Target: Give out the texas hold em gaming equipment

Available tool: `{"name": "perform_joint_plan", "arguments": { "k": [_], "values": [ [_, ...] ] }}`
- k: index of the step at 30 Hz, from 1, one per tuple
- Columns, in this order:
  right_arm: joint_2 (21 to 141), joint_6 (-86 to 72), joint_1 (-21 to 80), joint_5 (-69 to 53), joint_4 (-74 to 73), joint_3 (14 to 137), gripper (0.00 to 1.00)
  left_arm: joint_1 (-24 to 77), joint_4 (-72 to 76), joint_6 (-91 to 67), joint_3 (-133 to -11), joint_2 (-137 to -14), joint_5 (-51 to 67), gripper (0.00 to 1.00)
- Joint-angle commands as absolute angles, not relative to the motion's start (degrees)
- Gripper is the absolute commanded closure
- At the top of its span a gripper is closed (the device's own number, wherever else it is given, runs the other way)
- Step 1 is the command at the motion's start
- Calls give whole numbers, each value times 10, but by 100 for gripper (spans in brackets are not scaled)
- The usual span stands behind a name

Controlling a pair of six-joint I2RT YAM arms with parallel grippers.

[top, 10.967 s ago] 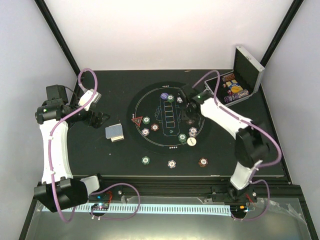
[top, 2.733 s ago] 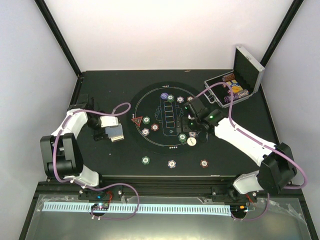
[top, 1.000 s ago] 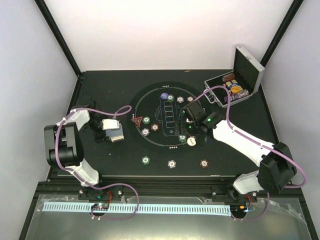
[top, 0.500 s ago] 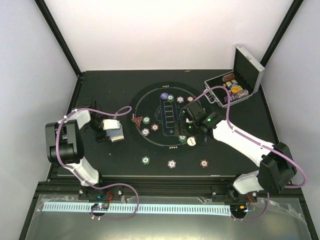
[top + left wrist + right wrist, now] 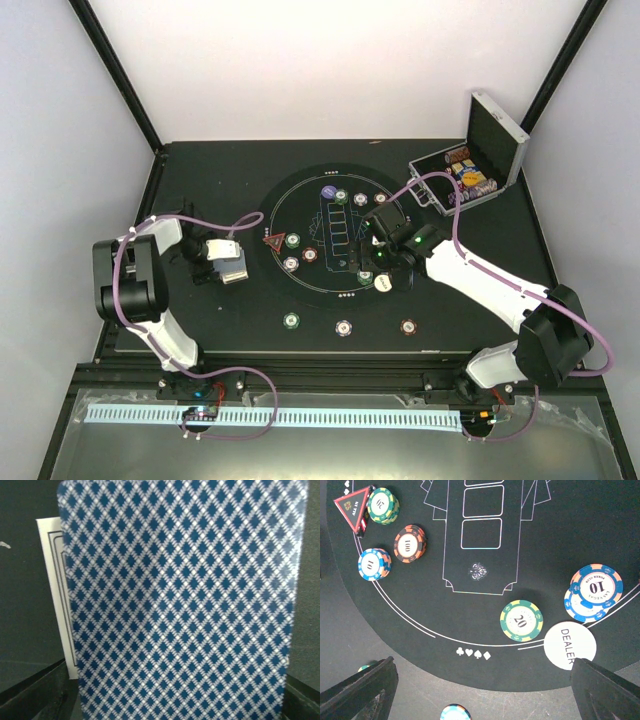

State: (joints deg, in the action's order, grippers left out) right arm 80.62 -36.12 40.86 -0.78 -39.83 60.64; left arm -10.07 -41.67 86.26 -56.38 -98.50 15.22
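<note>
A deck of blue diamond-backed playing cards (image 5: 180,600) fills the left wrist view, with a white card (image 5: 50,590) poking out on its left. My left gripper (image 5: 170,700) stands open astride the deck (image 5: 232,266); its fingers sit by the card's side edges, and contact cannot be told. My right gripper (image 5: 485,690) hovers open and empty over the mat's near rim. Ahead of it lie a green 20 chip (image 5: 521,621), the white DEALER button (image 5: 569,645) and stacked blue 10 chips (image 5: 596,587). Farther left are a red triangle marker (image 5: 355,507) and green (image 5: 383,504), red (image 5: 410,543) and blue (image 5: 374,563) chips.
The round black mat (image 5: 300,290) with white outlines covers the table's middle. Three chips lie off it near the front edge (image 5: 291,321), (image 5: 343,328), (image 5: 407,326). The open silver case (image 5: 470,175) with more chips stands at the back right. A purple button (image 5: 327,192) sits at the mat's far side.
The left gripper has settled lower over the deck and its jaws have narrowed a little. The right arm and the chips have barely moved.
</note>
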Motion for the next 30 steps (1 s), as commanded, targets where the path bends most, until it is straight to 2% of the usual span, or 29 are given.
{"name": "perform_joint_plan", "arguments": {
  "k": [1, 18, 20, 23, 27, 30],
  "values": [
    [807, -361, 414, -17, -400, 624, 3, -100, -429, 865, -591, -1003, 157, 12],
    [813, -365, 415, -39, -388, 621, 6, -100, -441, 879, -587, -989, 159, 38],
    [812, -366, 416, -42, -385, 619, 6, -100, -439, 878, -586, -988, 159, 43],
    [812, -366, 417, -44, -383, 619, 6, -100, -436, 878, -581, -985, 161, 57],
    [812, -367, 418, -47, -381, 617, 7, -100, -425, 881, -570, -979, 161, 65],
    [811, -368, 418, -53, -376, 616, 7, -101, -419, 876, -568, -976, 159, 77]
  ]
}}
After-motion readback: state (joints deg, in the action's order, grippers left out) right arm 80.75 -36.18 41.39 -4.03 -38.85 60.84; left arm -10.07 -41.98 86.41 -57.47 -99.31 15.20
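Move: The card deck, stacked on its white card box, is already between the left hand's open fingers, its middle some 3 cm to the right and about level in height. The ALL IN triangle stands about 13 cm to the right of that hand and 5 cm ahead; the blue chip stack is roughly 17 cm right and level with it. From the right hand, high over the mat, the deck is about 31 cm left, 1 cm ahead and 12 cm lower. Closing on the blue-backed deck, the left fingers come in from wide open to about two thirds and pinch it by its front and back edges, then keep hold. The left hand edges forward about half a centimetre early on, then stays put, still pointing down with no turn. The right hand, empty and open, drifts about 1.5 cm left over the mat. ##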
